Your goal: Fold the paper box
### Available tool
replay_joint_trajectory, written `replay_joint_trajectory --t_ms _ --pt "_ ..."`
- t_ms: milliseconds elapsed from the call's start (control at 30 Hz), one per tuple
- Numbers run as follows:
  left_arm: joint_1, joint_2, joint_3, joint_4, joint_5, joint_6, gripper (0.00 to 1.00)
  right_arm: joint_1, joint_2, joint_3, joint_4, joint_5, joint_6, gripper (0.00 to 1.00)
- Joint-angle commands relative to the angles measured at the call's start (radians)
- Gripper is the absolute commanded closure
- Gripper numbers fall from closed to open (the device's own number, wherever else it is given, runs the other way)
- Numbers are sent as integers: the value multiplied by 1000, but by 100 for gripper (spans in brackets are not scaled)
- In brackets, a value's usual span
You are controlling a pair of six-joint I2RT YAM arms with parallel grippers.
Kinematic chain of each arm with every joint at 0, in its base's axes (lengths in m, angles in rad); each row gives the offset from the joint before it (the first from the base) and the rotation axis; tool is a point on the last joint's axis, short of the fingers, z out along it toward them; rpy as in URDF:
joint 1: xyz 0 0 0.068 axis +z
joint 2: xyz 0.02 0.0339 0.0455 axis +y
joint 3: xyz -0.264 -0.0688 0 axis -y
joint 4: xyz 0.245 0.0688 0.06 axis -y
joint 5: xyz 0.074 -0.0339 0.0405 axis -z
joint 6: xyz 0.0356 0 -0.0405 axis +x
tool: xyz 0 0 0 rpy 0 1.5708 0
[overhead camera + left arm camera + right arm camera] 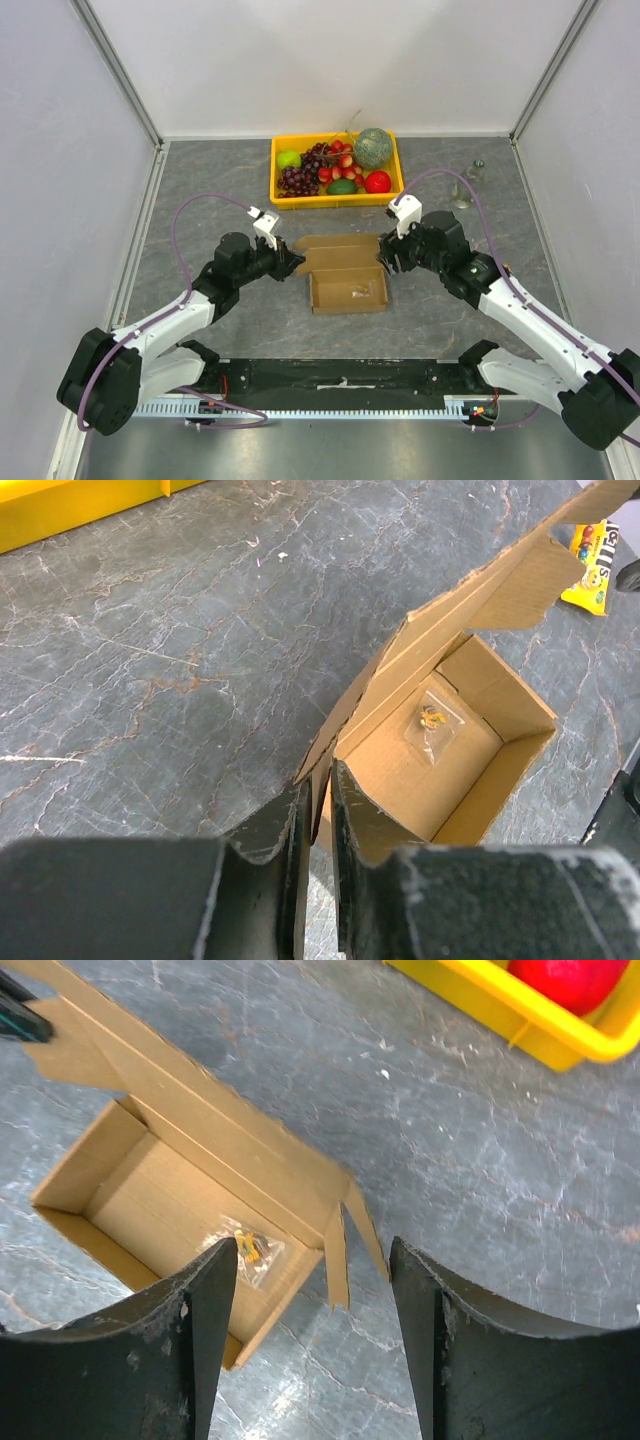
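The paper box (347,278) lies in the middle of the table as an open shallow brown tray, with its lid panel (335,250) folded back on the far side. My left gripper (294,265) is at the box's left end. In the left wrist view it (320,782) is shut on a thin side flap (322,770) at the box's corner. My right gripper (385,262) is at the right end and stands open (315,1260). A narrow cardboard flap (337,1250) stands between its fingers, touching neither. A small clear bag (248,1248) lies inside the box.
A yellow crate (335,203) of fruit stands just behind the box. A yellow candy packet (592,565) lies on the table to the right of the box. Something small and clear (463,195) is at the back right. White walls close in the sides and back.
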Motion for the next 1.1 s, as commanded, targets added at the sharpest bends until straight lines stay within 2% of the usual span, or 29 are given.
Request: replay_joint_trajectory --t_ms 0,233,633,1067 --pt "-4 -1 36 -5 -24 40 82 -8 -48 -83 91 83 36 30" --pt "-4 -2 35 -5 -23 40 82 -22 2 -109 158 134 39 29" --pt "-4 -16 28 -2 -29 40 82 -70 95 -109 244 -3 65 51" --pt "-6 15 38 19 -18 29 82 -100 128 -114 250 -89 65 62"
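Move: The right hand, fingers wide open, goes for the small side flap at the lid's right end: about 3 cm ahead, 1 cm to its left and 5 cm below. The paper box lid's middle lies 9 cm left, 3 cm ahead and 6 cm lower; the open box tray sits 7 cm left, 6 cm back and 15 cm down. From the left hand, that right flap is some 18 cm to the right, level in reach and height. The left fingers keep their pinch on the lid's left-end flap, staying almost in place, while the right hand drops about 5 cm beside the lid's right end. It slips some 2 cm right as it sinks, then eases forward about 3 cm to bring its narrowing, still open fingers around the right side flap; a grip on it can't be seen. ##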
